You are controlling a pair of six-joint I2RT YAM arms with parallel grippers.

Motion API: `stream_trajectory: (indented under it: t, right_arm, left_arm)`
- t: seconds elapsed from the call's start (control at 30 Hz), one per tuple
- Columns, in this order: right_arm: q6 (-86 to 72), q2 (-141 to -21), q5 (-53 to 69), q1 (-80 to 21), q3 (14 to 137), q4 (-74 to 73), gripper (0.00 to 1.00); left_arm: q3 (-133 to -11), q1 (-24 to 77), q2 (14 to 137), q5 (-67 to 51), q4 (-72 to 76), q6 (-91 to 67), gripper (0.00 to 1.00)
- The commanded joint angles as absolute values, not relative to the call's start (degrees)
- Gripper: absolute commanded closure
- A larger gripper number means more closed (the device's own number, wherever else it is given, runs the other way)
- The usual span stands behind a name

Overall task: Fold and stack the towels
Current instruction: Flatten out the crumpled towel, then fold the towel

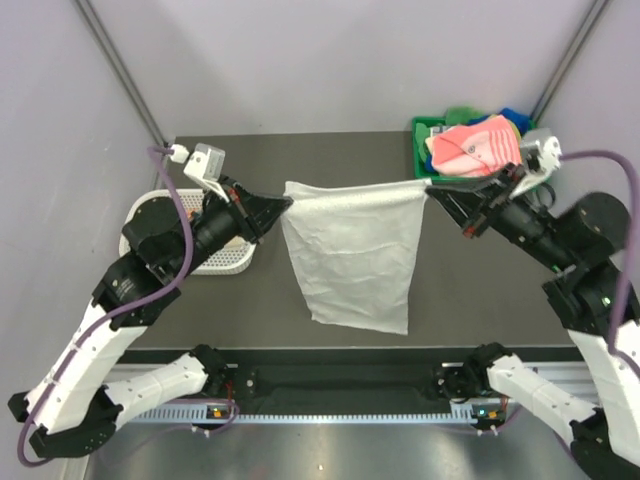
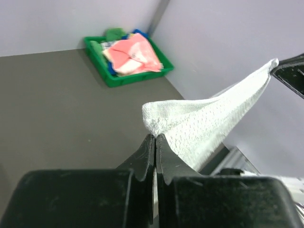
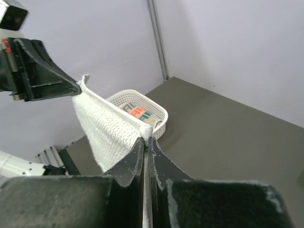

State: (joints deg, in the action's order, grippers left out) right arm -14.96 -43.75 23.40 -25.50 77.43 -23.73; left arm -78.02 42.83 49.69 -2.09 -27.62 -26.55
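Note:
A plain grey-white towel (image 1: 355,255) hangs spread above the dark table, stretched between both grippers. My left gripper (image 1: 287,205) is shut on its upper left corner (image 2: 154,124). My right gripper (image 1: 430,187) is shut on its upper right corner (image 3: 146,130). The towel's lower edge hangs near the table's front. A pink towel (image 1: 472,147) lies on top of other towels in the green tray (image 1: 422,135) at the back right. A white towel with coloured letters (image 3: 137,112) lies in the white basket (image 1: 225,262) at the left.
The white perforated basket (image 3: 159,114) stands at the table's left edge, partly under my left arm. The green tray (image 2: 114,78) sits in the back right corner by the wall. Grey walls close in the table on three sides.

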Motion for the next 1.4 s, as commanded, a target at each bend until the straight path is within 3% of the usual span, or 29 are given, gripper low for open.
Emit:
stream_trajectory:
  t: [0.0,0.1,0.27,0.37,0.7,1.07,1.37]
  right_arm:
    - [-12.49,-50.70,17.23,-25.14,78.75,-21.72,1.00]
    - [-11.78,-58.34,17.66,-23.74,77.96,-18.38,1.00]
    - [-13.80,-74.94,24.59,-17.50,78.57,-7.31,1.00]
    - [-14.23,-85.58,25.83,-14.60,81.90,-2.75,1.00]
    - [-16.26,-113.63,27.51,-9.76,99.74,2.29,1.00]
    - [-16.17,-113.12,26.80,-7.12,93.26,7.47,1.00]
    - [-15.64,-106.00,27.51,-6.94,81.84,11.60,1.00]
  left_arm:
    - [-79.80,42.10,54.22,10.01,-28.65,-26.28,1.00]
    - [-79.89,40.79,60.54,12.39,-26.11,-25.05,1.00]
    - [-79.28,25.45,75.37,0.28,-16.81,-28.03,1.00]
    - [-80.15,21.64,85.99,-3.78,-8.80,-27.51,1.00]
    - [-97.02,17.58,117.32,-11.25,2.02,-28.83,1.00]
    - [-100.11,17.14,121.20,-12.48,2.72,-26.98,1.00]
    - [-87.74,18.01,114.26,-16.00,7.91,-28.48,0.99]
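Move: Both grippers hold the white towel's upper corners high over the near table, its loose edge hanging some 43 cm below the left hand. The bare table it is carried over lies about 36 cm ahead and 45 cm below the left hand, 2 cm right; from the right hand, straight ahead 36 cm, 48 below. The white basket is roughly 23 cm ahead and 26 left of the left hand, the green bin about 50 ahead and 26 right of the right hand. Forward and down in one fast swing, both hands carry the pinched corners out over the bare table between basket and bin, each about 36 cm out and some 30 cm lower, while the fingers tip downward. Both grips stay shut and the top edge stays spread between them; at the very end the hands draw back a couple of centimetres, the right one still sinking. ##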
